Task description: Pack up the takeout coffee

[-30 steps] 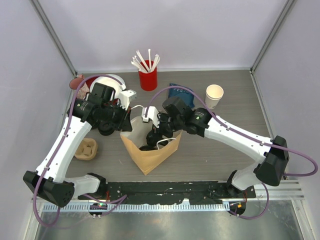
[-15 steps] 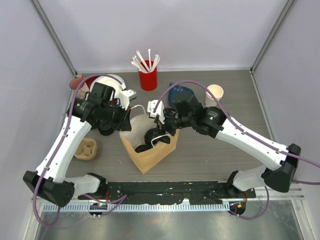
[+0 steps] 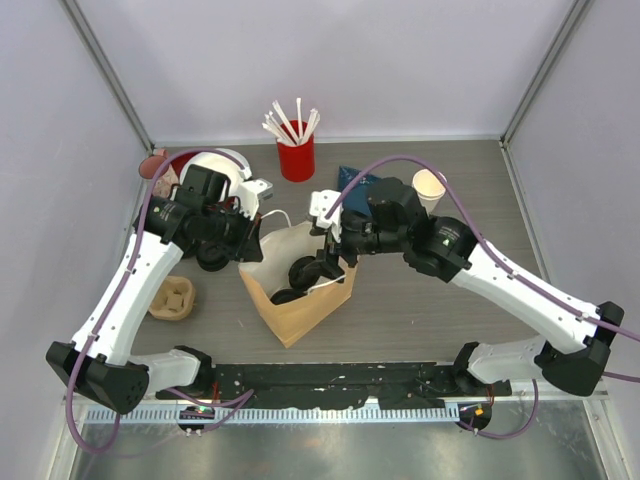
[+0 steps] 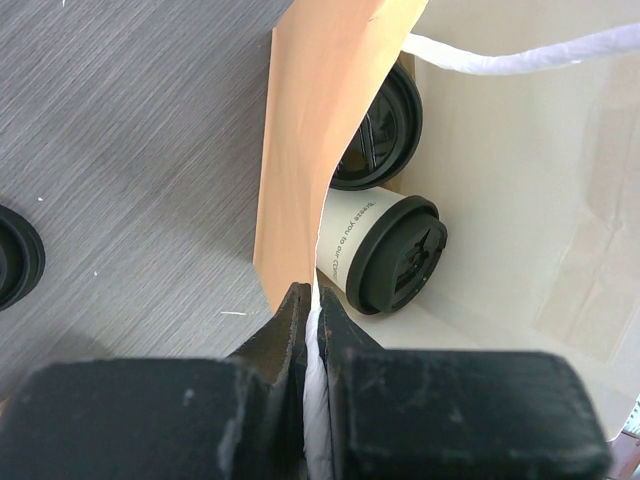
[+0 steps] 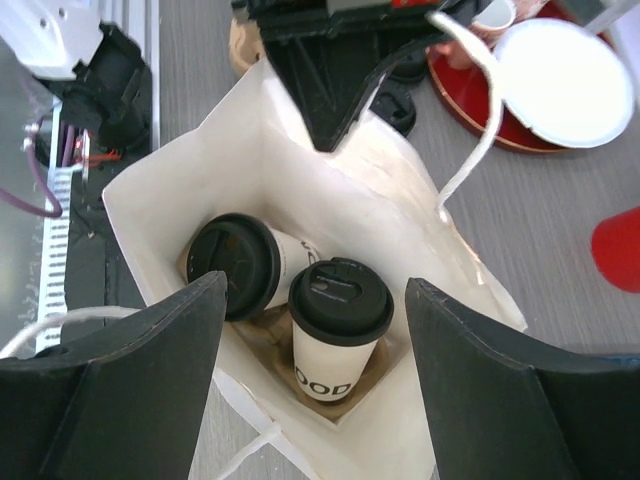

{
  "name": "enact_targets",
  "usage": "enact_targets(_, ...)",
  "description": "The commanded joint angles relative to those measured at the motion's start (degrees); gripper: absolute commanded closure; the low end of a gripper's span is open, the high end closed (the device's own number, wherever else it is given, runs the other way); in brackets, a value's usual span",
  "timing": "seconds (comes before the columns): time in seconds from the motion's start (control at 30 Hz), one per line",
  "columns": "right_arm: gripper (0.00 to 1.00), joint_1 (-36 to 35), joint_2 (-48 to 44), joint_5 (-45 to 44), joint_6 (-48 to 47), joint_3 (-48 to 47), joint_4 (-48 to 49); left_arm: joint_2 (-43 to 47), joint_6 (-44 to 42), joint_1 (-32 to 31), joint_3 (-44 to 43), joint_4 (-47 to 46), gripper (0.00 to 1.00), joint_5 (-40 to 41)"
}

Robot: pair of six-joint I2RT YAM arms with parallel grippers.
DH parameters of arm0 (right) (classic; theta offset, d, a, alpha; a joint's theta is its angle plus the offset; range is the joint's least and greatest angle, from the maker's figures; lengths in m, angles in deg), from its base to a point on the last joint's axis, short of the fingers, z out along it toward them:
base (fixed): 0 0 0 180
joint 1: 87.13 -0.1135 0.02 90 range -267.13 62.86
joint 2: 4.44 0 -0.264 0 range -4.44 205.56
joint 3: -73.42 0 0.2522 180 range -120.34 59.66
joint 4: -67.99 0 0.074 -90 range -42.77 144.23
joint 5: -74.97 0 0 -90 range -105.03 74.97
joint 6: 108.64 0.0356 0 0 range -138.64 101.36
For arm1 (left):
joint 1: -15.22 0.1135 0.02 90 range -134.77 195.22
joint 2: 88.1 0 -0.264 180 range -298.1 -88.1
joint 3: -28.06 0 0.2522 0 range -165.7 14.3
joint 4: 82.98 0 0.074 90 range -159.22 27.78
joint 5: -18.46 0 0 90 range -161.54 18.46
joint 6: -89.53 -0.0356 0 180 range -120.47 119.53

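Both takeout coffee cups are inside the brown paper bag (image 3: 296, 305) at the table's middle. One cup (image 5: 340, 305) stands upright in the bag. The other cup (image 5: 236, 266) leans against it on the side toward the arm bases. In the left wrist view the two black lids (image 4: 397, 258) (image 4: 385, 125) show past the bag's wall (image 4: 300, 150). My left gripper (image 4: 312, 295) is shut on the bag's far-left rim, holding the mouth wide. My right gripper (image 5: 315, 290) hangs open above the bag's mouth, a finger on either side of the upright cup and touching nothing.
A red straw holder (image 3: 296, 160) stands at the back. A lidless paper cup (image 3: 428, 190) and a blue packet (image 3: 362, 183) are back right. A cardboard cup carrier (image 3: 172, 298) lies left, a red plate (image 3: 185, 163) back left, a loose black lid (image 4: 15, 258) beside the bag.
My right gripper has lifted out of the bag, jaws still open. The cup stays in the bag. The left gripper has not moved.
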Motion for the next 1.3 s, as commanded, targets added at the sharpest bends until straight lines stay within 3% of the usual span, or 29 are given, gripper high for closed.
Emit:
enact_targets(0.0, 0.23, 0.1, -3.6, -4.3, 4.8, -2.9, 6.5, 0.1, -0.3, 0.2, -1.8, -0.7, 1.00, -0.5)
enact_targets(0.27, 0.23, 0.1, -5.9, -10.2, 9.4, -2.3, 13.4, -0.1, -0.4, 0.2, -1.6, -0.9, 1.00, -0.3)
enact_targets(0.53, 0.21, 0.1, -6.5, -27.1, 11.5, -1.0, 16.4, 0.0, -0.3, 0.2, -1.8, -0.9, 1.00, -0.4)
enact_targets(0.8, 0.21, 0.5, -4.3, -27.2, 11.8, -2.2, 14.2, 0.0, -0.2, 0.2, -1.8, -0.4, 1.00, -0.3)
enact_targets(0.97, 0.21, 1.2, -3.9, -26.4, 11.9, -2.2, 13.9, 0.1, -0.2, 0.2, -2.0, -0.4, 0.89, -0.2)
enact_targets(1.1, 0.21, 1.6, -3.3, -26.4, 12.0, -2.3, 13.5, 0.1, -0.1, 0.2, -2.6, -0.1, 0.71, 0.1)
enact_targets(1.27, 0.21, 2.1, -2.9, -25.6, 12.1, -2.5, 13.5, 0.3, -0.3, 0.2, -4.3, 0.3, 0.57, 0.8)
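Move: The paper bag's left rim and handle are pinched in the left fingers, the bag's middle about 10 cm to the right and 12 cm lower; a spare lid lies some 12 cm ahead and 15 cm left on the table. The right hand hovers open, the bag's middle about 8 cm to its left and 20 cm below. The straw cup stands roughly 38 cm ahead and 10 cm left of it; the blue napkin about 33 cm ahead, 8 cm right. The left fingers keep their pinch on the bag's rim and handle, then open to about two fifths at the very end, the hand staying put. Still wide open and empty, the right hand rises clear of the bag, then swings forward some 7 cm and a little right, turning about 30 degrees clockwise towards the straw cup and napkin side, and finally sinks about 2 cm. ##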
